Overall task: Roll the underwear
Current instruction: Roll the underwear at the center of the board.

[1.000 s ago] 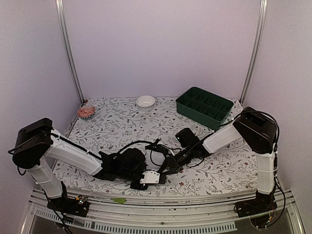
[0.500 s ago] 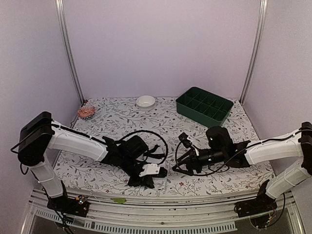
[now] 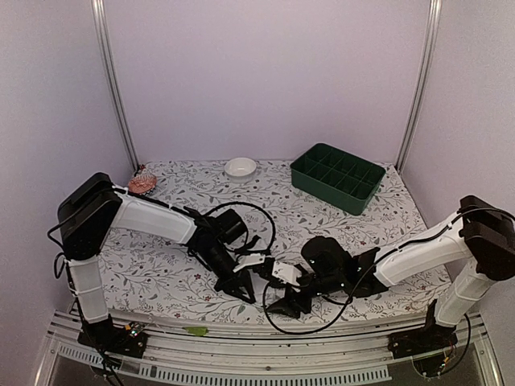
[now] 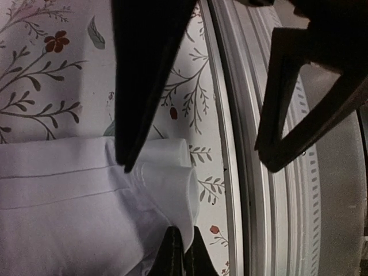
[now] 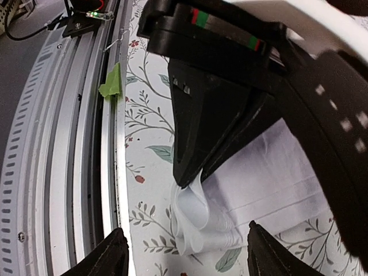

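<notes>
The underwear (image 5: 270, 172) lies as a folded white bundle near the table's front edge, its end curled into loose folds. In the top view the underwear (image 3: 261, 263) shows between the two arms. My left gripper (image 4: 184, 253) is shut on a fold at the bundle's end. From the right wrist view the left gripper (image 5: 221, 115) is a black wedge pinching that fold from above. My right gripper (image 5: 192, 253) stands open, its fingertips (image 5: 115, 253) straddling the curled end without touching it. In the top view the right gripper (image 3: 283, 304) sits low, just right of the left gripper (image 3: 241, 288).
The table's metal front rail (image 5: 86, 144) runs close beside the bundle, with a scrap of green tape (image 5: 112, 80) on it. At the back stand a green compartment tray (image 3: 337, 177), a small white bowl (image 3: 240, 167) and a pinkish object (image 3: 142, 184).
My right gripper let go and opened, swung out to the right, then came back low around the bundle's end. My left gripper stayed shut on the fabric and shifted slightly right.
</notes>
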You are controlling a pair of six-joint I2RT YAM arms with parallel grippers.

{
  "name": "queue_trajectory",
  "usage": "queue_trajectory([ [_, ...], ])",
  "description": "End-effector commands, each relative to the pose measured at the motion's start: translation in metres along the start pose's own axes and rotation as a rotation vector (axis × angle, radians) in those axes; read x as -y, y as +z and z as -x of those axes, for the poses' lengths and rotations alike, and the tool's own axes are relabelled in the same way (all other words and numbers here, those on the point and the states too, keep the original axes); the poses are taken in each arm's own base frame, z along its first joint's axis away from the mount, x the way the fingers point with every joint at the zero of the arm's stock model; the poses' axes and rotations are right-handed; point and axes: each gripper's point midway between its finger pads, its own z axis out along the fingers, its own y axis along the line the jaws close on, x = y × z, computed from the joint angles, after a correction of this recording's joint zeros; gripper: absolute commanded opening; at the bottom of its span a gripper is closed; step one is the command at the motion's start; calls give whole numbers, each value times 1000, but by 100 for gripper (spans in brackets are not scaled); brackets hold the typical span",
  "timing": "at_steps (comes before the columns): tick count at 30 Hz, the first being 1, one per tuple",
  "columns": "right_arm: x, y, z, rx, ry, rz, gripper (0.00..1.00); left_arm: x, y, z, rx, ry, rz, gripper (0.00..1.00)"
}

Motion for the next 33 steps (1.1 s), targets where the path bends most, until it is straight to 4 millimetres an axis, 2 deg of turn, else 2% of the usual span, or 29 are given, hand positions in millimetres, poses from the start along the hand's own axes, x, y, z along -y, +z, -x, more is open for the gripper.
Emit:
queue_trajectory([
  [1, 10, 22, 23, 22, -187, -70, 71, 3, 1, -8, -11, -61, -56, 0],
  [6, 4, 39, 17, -14, -284, -56, 71, 3, 0, -5, -2, -63, -57, 0],
  [14, -5, 47, 0, -57, -296, -8, 67, -1, -5, -2, 19, -67, -59, 0],
  [16, -5, 51, -4, -71, -301, -10, 63, -1, -5, -2, 23, -69, -61, 0],
  [18, -3, 55, -10, -89, -309, -24, 55, -1, -6, -2, 24, -71, -63, 0],
  [21, 2, 58, -17, -113, -308, -53, 36, -2, -6, -4, 27, -75, -57, 0],
  [23, 4, 59, -19, -130, -295, -58, 14, -3, -10, -4, 35, -71, -43, 0],
  [24, 5, 59, -19, -138, -284, -60, 6, -4, -12, -4, 36, -68, -27, 0],
  [25, 4, 58, -17, -139, -265, -59, 0, -5, -15, -4, 40, -64, -7, 2],
  [30, -13, 50, -3, -100, -122, 47, 0, -14, -45, 6, 98, -36, 131, 30],
  [33, -24, 50, -4, -134, -12, 136, 0, -20, -68, 11, 150, -10, 263, 43],
])
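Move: The underwear's rolled near edge lies about 4 cm left of the open right hand, level with it fore and aft, and 5 cm below. Already pinched in the left fingers, the roll has its middle about 2 cm right of that hand. The flat cloth stretches ahead, its middle some 5 cm forward and 6 cm left of the right hand; green tape lies roughly 22 cm left and 7 cm back of the right hand. Right hand goes about 4 cm down and left and pinches the roll; left opens and pulls away. ##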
